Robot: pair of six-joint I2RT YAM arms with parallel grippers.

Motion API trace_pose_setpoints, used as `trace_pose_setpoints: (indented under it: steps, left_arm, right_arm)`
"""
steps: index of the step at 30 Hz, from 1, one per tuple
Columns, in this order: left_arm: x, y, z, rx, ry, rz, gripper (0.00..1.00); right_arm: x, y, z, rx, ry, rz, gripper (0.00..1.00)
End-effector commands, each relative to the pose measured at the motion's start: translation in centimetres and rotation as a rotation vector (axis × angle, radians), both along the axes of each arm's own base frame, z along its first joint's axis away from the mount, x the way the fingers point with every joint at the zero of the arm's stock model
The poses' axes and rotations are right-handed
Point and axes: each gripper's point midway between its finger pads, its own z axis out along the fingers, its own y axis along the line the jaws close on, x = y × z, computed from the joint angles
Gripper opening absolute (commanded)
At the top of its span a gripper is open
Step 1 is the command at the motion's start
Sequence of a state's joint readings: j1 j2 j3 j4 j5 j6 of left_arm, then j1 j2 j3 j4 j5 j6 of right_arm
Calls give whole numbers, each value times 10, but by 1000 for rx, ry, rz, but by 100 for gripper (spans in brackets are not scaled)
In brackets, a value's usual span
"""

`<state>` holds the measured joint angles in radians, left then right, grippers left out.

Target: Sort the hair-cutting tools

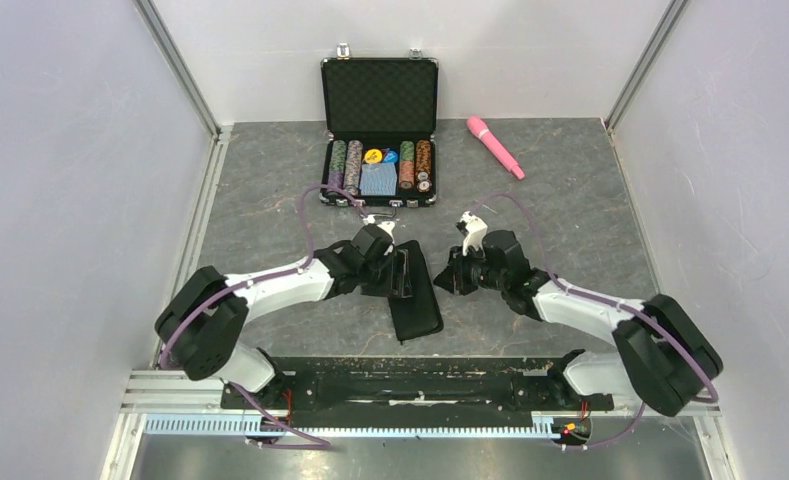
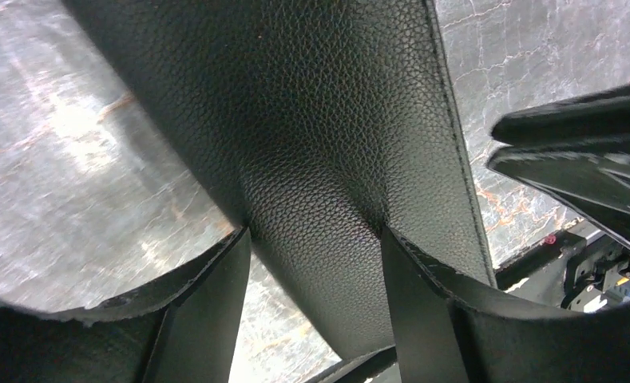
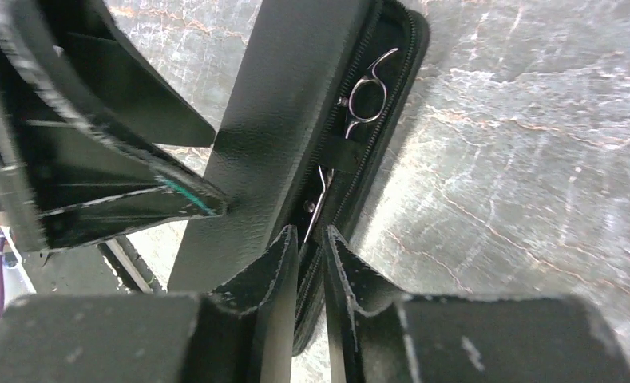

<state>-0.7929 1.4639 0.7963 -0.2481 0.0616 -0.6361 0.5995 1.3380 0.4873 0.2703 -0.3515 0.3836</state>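
A black pouch (image 1: 413,293) lies open on the table between my two arms. In the right wrist view, slim silver scissors (image 3: 365,100) with ring handles are strapped inside it along the zip edge. My left gripper (image 1: 394,262) reaches over the pouch. In the left wrist view its fingers (image 2: 215,303) press from both sides on the pouch's grained flap (image 2: 311,144), which creases between them. My right gripper (image 3: 311,233) is at the pouch's right edge, its jaws a narrow slit apart with the zip edge showing in the gap, just below the scissors' tip.
An open case of poker chips (image 1: 379,130) stands at the back centre. A pink wand (image 1: 495,146) lies to its right. White walls close in the left, right and back sides. The arms' mounting rail (image 1: 410,385) runs along the near edge.
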Motion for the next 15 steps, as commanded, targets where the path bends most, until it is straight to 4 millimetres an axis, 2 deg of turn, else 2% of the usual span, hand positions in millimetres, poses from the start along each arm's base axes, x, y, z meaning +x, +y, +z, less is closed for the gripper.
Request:
trace_pose_setpoints:
  steps: [1, 8, 15]
  left_arm:
    - [12, -32, 10, -120, -4, 5, 66]
    - [12, -37, 4, -108, -13, 11, 64]
    - [11, -32, 5, -76, -36, 32, 65]
  right_arm:
    - [1, -19, 8, -46, -46, -83, 24]
    - [-17, -12, 14, -6, -17, -79, 44]
    - [-17, -14, -16, -82, 29, -82, 43]
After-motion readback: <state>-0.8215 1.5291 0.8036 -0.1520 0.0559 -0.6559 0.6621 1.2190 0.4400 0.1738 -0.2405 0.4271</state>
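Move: The left hand is already on the folded black tool case, whose middle lies about 2 cm to its right, level with it, some 2 cm below. From the right hand the case's middle is roughly 5 cm to the left, level with it and 4 cm lower. The scissors in its gaping right edge lie about 4 cm ahead and 4 cm left of the right hand. The poker case stands about 28 cm ahead and 7 cm left of the left hand. Left fingers keep pressing the cover, easing 2 cm right; right hand hops back 2 cm, opening over the edge. ##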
